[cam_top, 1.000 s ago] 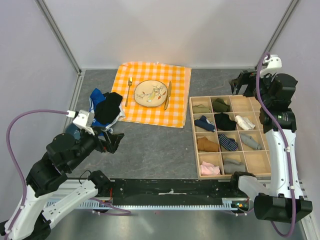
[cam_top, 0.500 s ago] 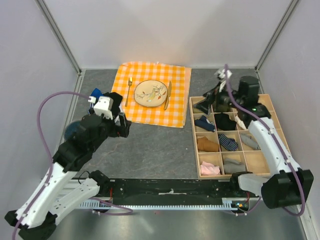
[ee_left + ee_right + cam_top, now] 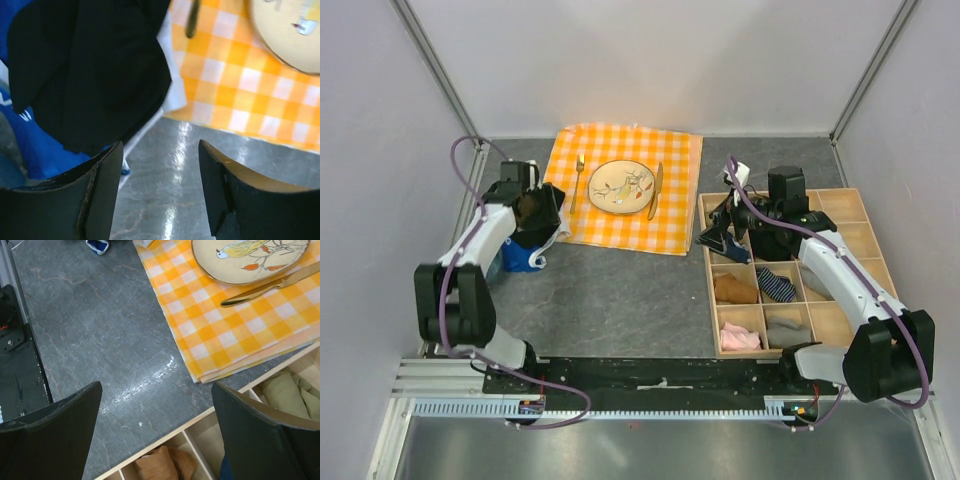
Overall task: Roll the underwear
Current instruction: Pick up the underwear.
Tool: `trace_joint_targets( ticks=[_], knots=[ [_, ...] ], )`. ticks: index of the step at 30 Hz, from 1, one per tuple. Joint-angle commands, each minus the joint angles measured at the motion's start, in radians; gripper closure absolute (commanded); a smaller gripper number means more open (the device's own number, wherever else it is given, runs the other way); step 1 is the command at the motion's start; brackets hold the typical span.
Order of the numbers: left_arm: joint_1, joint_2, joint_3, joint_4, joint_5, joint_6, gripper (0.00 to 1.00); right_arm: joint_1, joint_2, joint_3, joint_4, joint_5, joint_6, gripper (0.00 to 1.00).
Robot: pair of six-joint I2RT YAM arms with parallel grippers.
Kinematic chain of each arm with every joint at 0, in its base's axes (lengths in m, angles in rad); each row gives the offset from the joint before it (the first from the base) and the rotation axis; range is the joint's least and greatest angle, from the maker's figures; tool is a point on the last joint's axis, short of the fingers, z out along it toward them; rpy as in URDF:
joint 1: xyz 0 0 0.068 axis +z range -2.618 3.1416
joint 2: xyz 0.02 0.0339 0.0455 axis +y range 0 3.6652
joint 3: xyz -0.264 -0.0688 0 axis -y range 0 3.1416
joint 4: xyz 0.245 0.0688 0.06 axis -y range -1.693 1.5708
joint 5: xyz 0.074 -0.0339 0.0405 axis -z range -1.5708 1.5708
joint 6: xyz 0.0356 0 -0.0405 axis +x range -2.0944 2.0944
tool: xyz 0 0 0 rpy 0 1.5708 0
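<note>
The black underwear (image 3: 538, 212) lies crumpled on a blue garment (image 3: 520, 258) at the left edge of the checked cloth. In the left wrist view the underwear (image 3: 90, 70) fills the upper left, with the blue garment (image 3: 40, 150) showing under it. My left gripper (image 3: 552, 222) hovers just beside the pile. Its jaws (image 3: 160, 165) stand open over bare grey table, and the left finger (image 3: 95, 195) is close to the black fabric's edge. My right gripper (image 3: 715, 235) hangs open at the box's left rim, and nothing lies between its jaws (image 3: 156, 390).
An orange checked cloth (image 3: 620, 225) carries a plate (image 3: 621, 186), a fork (image 3: 578, 180) and a knife (image 3: 270, 287). A wooden compartment box (image 3: 705, 270) with several rolled garments stands at the right. Grey walls enclose the table.
My left arm has swung from the front of the table out to the garment pile, and its jaws have narrowed a little. My right arm has come down and left to the box's left rim.
</note>
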Motion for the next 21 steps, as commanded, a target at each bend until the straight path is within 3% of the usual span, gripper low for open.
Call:
trace_joint_targets(
  ticks=[1,6,11,18,20,21],
  knots=[
    [0.001,0.170,0.204,-0.030,-0.123,0.070,0.35,0.017,-0.010,0.012,-0.018,-0.031,-0.054,0.02],
    [0.001,0.338,0.322,-0.067,-0.246,0.108,0.36,0.022,-0.016,0.018,-0.033,-0.037,-0.060,0.02],
    [0.001,0.415,0.414,-0.094,-0.283,0.154,0.37,0.029,-0.005,0.016,-0.043,-0.030,-0.069,0.02],
    [0.012,0.524,0.482,-0.154,-0.283,0.183,0.56,0.040,0.016,0.019,-0.053,-0.020,-0.081,0.02],
    [0.016,0.527,0.476,-0.154,-0.278,0.185,0.57,0.040,0.020,0.019,-0.055,-0.017,-0.086,0.02],
    [0.018,0.525,0.474,-0.156,-0.275,0.186,0.64,0.042,0.021,0.021,-0.059,-0.017,-0.087,0.02]
  ],
)
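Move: The black underwear's middle lies about 10 cm ahead of the left hand, 4 cm to its left and some 7 cm below. The blue cloth, partly under the underwear, is centred around 6 cm ahead and 7 cm left of that hand; the fork is about 18 cm ahead and 8 cm right. From the right hand, the underwear is roughly 44 cm left, 7 cm ahead and 17 cm lower. The left hand reaches forward about 9 cm, leftward and down over the black underwear, rolling slightly, fingers part-closing. ##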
